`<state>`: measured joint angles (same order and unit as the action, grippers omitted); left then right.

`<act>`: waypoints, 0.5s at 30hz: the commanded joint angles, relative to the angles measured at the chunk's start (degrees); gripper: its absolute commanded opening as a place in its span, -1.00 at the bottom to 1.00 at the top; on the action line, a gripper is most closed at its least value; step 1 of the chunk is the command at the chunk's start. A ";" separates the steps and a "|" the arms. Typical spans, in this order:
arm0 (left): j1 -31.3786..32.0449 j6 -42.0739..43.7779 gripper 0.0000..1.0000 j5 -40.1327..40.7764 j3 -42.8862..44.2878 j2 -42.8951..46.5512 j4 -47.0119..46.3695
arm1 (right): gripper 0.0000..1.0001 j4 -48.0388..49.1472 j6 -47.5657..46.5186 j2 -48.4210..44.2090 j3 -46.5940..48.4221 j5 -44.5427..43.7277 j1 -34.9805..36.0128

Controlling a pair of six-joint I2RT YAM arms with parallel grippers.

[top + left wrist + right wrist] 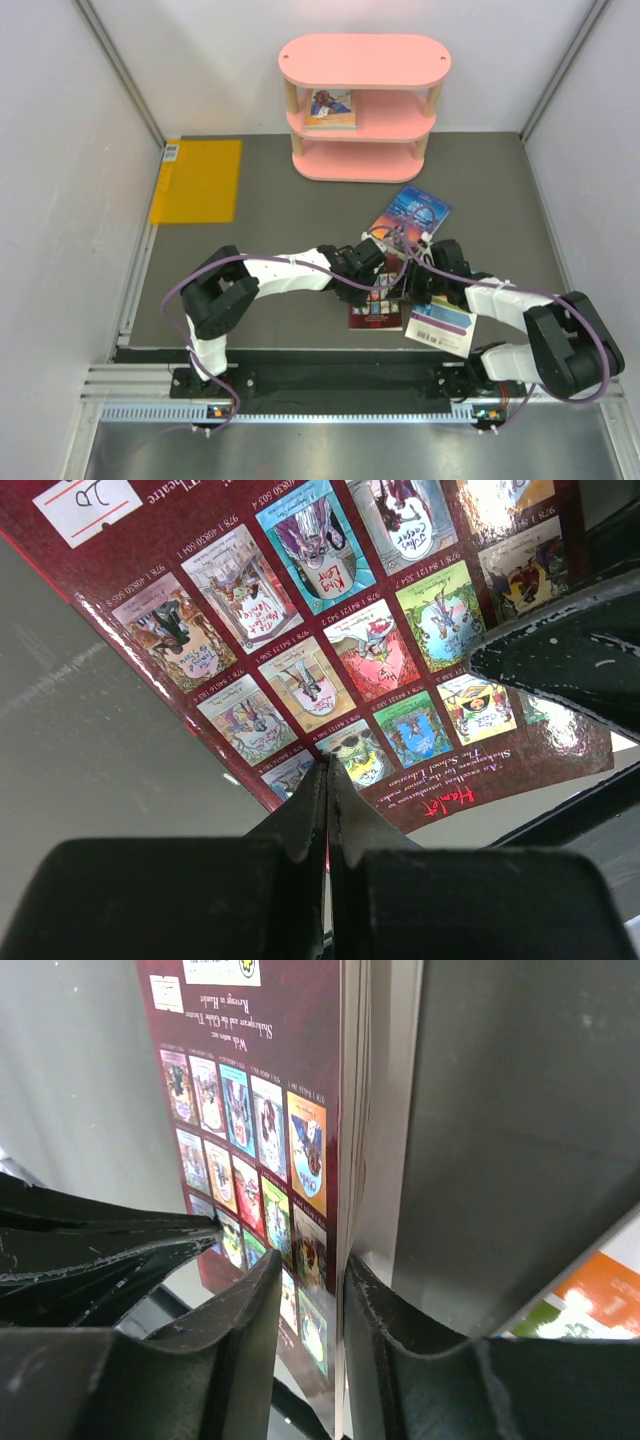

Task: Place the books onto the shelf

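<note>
A dark red picture-grid book (pixel 375 310) sits between both grippers at the middle of the floor mat. In the left wrist view its cover (pixel 330 630) fills the frame, and my left gripper (pixel 328 763) is shut with its tips against the cover's lower edge. My right gripper (pixel 312 1260) straddles the book's page edge (pixel 345 1110): one finger touches the pages, the other stands a little off the cover. A blue book (pixel 410 215) lies just beyond them, and a white colour-striped book (pixel 442 322) lies near the right arm. The pink shelf (pixel 365 60) holds one book (pixel 330 110) on its middle tier.
A flat yellow-orange rectangle (pixel 198 180) lies on the floor at the far left. White walls close in both sides. A metal rail (pixel 300 395) runs along the near edge by the arm bases. An orange and green patch (pixel 590 1305) shows low at the right wrist view's edge.
</note>
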<state>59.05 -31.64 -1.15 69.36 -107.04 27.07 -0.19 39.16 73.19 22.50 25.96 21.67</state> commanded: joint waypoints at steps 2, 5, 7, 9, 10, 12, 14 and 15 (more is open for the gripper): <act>0.72 -1.32 -1.00 -1.49 -1.16 -4.49 -2.19 | -0.48 6.33 1.18 2.05 0.53 4.71 0.74; 0.81 -1.41 -1.00 -1.23 -1.42 -4.31 -2.28 | -0.70 8.44 1.80 2.40 0.61 5.24 1.09; 0.72 -1.67 -1.00 0.34 -1.34 -4.05 -1.76 | -0.91 9.32 2.33 2.66 0.44 5.25 1.09; 0.63 -1.67 -0.77 3.67 -1.16 -2.56 0.60 | -1.00 9.42 2.59 2.66 0.53 4.81 1.18; 0.63 -1.93 -0.53 8.05 -0.81 -1.69 2.18 | -1.00 9.33 2.59 2.40 0.70 4.55 1.09; 0.02 -2.11 0.05 12.99 -0.90 1.83 5.69 | -1.00 9.15 2.42 2.14 1.22 3.84 1.09; -0.77 -2.55 0.62 18.43 -1.86 6.20 7.03 | -1.00 9.76 2.42 2.40 1.93 3.32 1.00; -2.08 -2.81 0.71 19.24 -2.65 7.80 6.68 | -1.00 10.11 2.33 2.75 2.89 3.31 1.00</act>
<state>59.96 -33.56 4.75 69.43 -105.34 27.73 5.87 41.15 75.29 22.52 28.73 22.13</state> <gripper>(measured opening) 0.752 0.031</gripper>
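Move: The dark red book lies under the hands. Its middle is about 5 cm left and 2 cm ahead of the right hand, whose part-open fingers straddle its right edge, and roughly 3 cm right and 4 cm ahead of the left hand; it is a centimetre or so below both. From the right hand, the blue book is some 19 cm ahead and 3 cm right, and the white striped book about 10 cm right and 4 cm back. The right fingers shut on the dark red book's raised right edge, pinching its upper cover and a bundle of pages while the hand creeps about 1.5 cm left and then also rises and edges forward by just under 1 cm. The left hand stays put with shut fingertips resting on the book's near-left part until the pinch is made, then spreads its fingers wide and starts up and forward, about 1 cm each way. ##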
